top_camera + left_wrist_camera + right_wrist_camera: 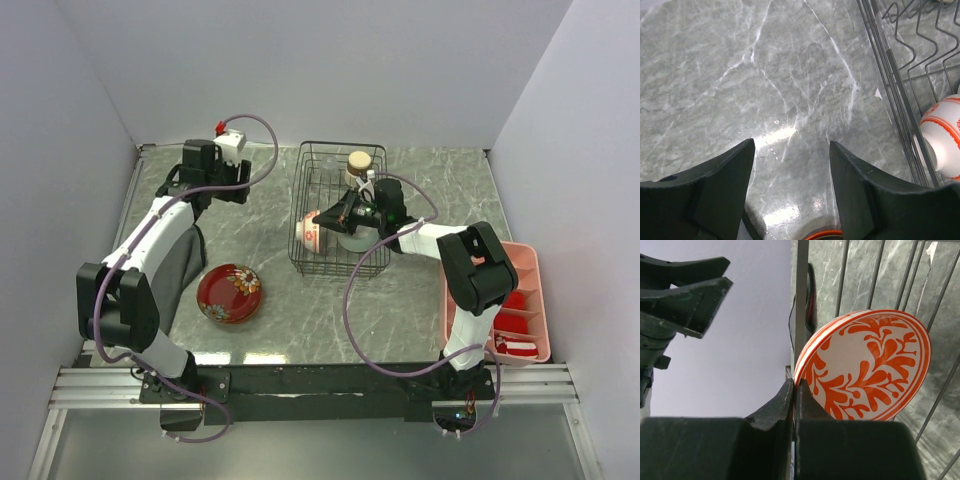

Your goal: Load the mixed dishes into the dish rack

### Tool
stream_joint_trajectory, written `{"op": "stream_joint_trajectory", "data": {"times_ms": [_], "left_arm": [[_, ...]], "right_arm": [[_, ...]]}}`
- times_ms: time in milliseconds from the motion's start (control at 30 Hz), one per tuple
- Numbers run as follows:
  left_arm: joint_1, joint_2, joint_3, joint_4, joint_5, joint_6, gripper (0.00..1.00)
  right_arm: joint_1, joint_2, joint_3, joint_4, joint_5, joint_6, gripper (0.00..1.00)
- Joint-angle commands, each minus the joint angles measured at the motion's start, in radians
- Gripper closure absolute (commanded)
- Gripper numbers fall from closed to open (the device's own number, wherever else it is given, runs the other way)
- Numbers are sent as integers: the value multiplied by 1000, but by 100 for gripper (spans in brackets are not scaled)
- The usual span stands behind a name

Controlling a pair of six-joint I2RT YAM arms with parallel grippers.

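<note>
My right gripper [322, 222] reaches into the black wire dish rack [312, 160] and is shut on the rim of the white bowl with orange-red pattern [310, 236]. In the right wrist view the bowl [865, 365] stands on edge against the rack wires, showing its white side with an orange-red leaf pattern, and the gripper [795, 385] pinches its rim. A small tan cup [359, 162] stands at the rack's back. A pale bowl [352, 241] lies under my right wrist. The glossy red floral bowl [229, 293] sits on the table. My left gripper [792, 145] hangs open over bare marble at back left.
A black cloth [185, 262] lies under my left arm. A pink compartment tray [528, 262] stands at the right edge. The left wrist view shows the rack's side [892, 80] on its right and an orange-red rim [826, 234] at the bottom edge. Walls enclose the table.
</note>
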Motion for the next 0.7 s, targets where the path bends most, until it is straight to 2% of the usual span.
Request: {"op": "stream_joint_trajectory", "data": {"times_ms": [0,167,300,467,567,667], "left_arm": [[-13,-43,-18,30,-10,-3,32],[-17,-32,-24,42,-3,-6,32],[-19,-14,-16,51,8,-11,32],[-22,15,-15,78,33,-28,33],[-30,34,-4,91,39,-34,32],[-34,41,5,101,42,-34,32]], "right_arm": [[7,-18,-3,-23,15,6,100],[-7,-44,0,-188,47,-52,99],[-22,-66,19,-349,49,-116,84],[-53,-58,71,-494,10,-240,82],[-88,-56,109,-619,7,-323,75],[-114,-55,221,-902,1,-507,68]]}}
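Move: The right hand still pinches the rim of the orange-patterned bowl, which sits on its side in the near left part of the dish rack, its middle about 3 cm back, 2 cm left and 4 cm below the hand. The green bowl lies in the rack about 9 cm to the hand's right, 4 cm back and 5 cm lower; the beige cup some 11 cm ahead, 9 cm right, 5 cm lower. From the left hand the orange bowl is roughly 14 cm right, 8 cm back, 9 cm down. To the right, towards the green bowl, and slightly down, the right hand draws back some 4 cm after a brief hold, gathering pace late. As it goes, its left-pointing fingers tip down by around 10 degrees and part from shut to about a quarter open, loosening their pinch on the orange bowl's rim, which still lies at the fingertips. ##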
